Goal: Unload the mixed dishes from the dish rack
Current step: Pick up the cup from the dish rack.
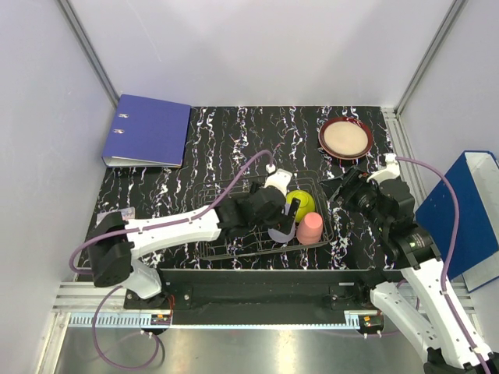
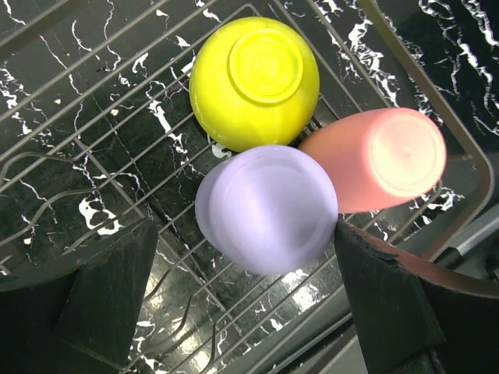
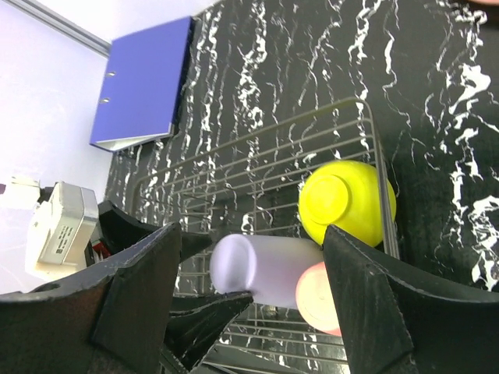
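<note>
The wire dish rack (image 1: 234, 241) holds three overturned pieces at its right end: a yellow-green bowl (image 1: 301, 204), a pink cup (image 1: 309, 228) and a lavender cup (image 1: 279, 235). My left gripper (image 1: 284, 224) hangs over the lavender cup (image 2: 267, 206), open wide. Its fingers (image 2: 109, 300) stand on either side of the cup, which looks tilted and blurred, with a gap on the left. The bowl (image 2: 253, 82) and pink cup (image 2: 382, 160) lie just beyond. My right gripper (image 1: 344, 189) hovers open and empty by the rack's right edge, facing the cups (image 3: 265, 269). A dark-red-rimmed plate (image 1: 345, 138) rests on the table.
A blue binder (image 1: 148, 130) lies at the back left of the black marbled table (image 1: 234, 140). Another blue binder (image 1: 468, 214) stands off the table's right side. White walls close in the back and sides.
</note>
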`<state>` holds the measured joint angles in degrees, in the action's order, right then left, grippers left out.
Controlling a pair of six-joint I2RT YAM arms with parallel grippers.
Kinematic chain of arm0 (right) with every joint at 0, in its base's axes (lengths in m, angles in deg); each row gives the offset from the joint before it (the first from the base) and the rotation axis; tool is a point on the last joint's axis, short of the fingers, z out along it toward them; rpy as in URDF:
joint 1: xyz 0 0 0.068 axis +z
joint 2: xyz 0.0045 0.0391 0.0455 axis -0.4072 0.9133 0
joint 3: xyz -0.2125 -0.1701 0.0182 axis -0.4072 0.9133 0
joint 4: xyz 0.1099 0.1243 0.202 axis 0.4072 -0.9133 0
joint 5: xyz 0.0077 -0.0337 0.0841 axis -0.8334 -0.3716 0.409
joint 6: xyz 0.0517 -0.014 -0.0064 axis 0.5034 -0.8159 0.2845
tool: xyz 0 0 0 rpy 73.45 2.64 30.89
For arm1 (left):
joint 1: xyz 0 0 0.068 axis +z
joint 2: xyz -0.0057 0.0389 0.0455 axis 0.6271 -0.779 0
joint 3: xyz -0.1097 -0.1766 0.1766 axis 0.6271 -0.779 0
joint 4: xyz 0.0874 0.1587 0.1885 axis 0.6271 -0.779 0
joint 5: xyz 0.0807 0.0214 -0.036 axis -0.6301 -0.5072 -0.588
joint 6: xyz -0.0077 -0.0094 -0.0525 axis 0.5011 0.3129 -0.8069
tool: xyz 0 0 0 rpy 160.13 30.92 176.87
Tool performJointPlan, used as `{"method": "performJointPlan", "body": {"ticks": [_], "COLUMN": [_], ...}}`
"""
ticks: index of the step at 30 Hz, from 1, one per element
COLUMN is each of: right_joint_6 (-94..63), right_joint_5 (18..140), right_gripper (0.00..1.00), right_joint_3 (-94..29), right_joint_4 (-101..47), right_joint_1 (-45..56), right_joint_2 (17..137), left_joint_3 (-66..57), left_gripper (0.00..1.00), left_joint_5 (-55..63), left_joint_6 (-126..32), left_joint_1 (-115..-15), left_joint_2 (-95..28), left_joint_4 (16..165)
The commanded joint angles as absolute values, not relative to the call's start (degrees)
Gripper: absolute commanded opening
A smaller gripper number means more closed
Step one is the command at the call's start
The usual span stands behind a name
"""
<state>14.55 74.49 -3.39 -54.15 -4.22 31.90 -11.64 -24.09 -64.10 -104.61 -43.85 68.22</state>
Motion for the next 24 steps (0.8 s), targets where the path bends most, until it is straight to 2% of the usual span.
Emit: {"method": "performJointPlan", "body": {"ticks": [1,10,14,16,24], "right_joint_6": [13.6,13.4,13.5,13.5,13.7], "right_joint_5": [75.4,75.8,75.9,76.0,76.1], "right_gripper": [0.81,0.81,0.81,0.81,0.81], "right_joint_3": [-3.0,-2.8,-3.1,-3.1,-4.5], "right_joint_4": [-52.8,-52.6,-52.7,-52.7,-53.3], "right_joint_1": [-4.1,-4.1,-4.0,-4.1,-4.1], "right_joint_2": [31.7,32.1,31.7,31.5,31.0], "left_joint_3": [-9.0,-8.4,-9.1,-9.4,-9.6], "left_gripper": [0.99,0.98,0.85,0.74,0.49], "left_joint_5": [-25.7,-24.7,-24.5,-24.3,-23.2], "left_joint_6": [-65.1,-64.3,-63.8,-63.5,-62.3], "left_joint_1": [-104.7,-104.7,-104.7,-104.7,-104.7], "left_joint_2": [-45.7,-48.0,-47.2,-46.7,-40.5], "left_joint_4": [70.6,72.1,72.9,73.5,72.2]}}
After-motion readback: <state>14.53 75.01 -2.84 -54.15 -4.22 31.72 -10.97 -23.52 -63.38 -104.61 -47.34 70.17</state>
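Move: The leaning purple cup is almost between the left gripper's open fingers, its middle about 5 cm below the hand, some 3 cm to the right and 2 cm ahead. The green bowl sits roughly 8 cm ahead and 8 cm right of this hand, the pink cup about 11 cm right and 2 cm ahead, both some 6 cm below. From the right hand, the purple cup lies about 13 cm left, 5 cm back and 14 cm down. Sink the open left gripper about 2 cm, easing some 1 cm to the right, so its fingers straddle the base end of the purple cup. Then close them by about a third until both pads pinch its sides, and start back up by just under 1 cm with that grip; leave the wrist's angle as it is. ##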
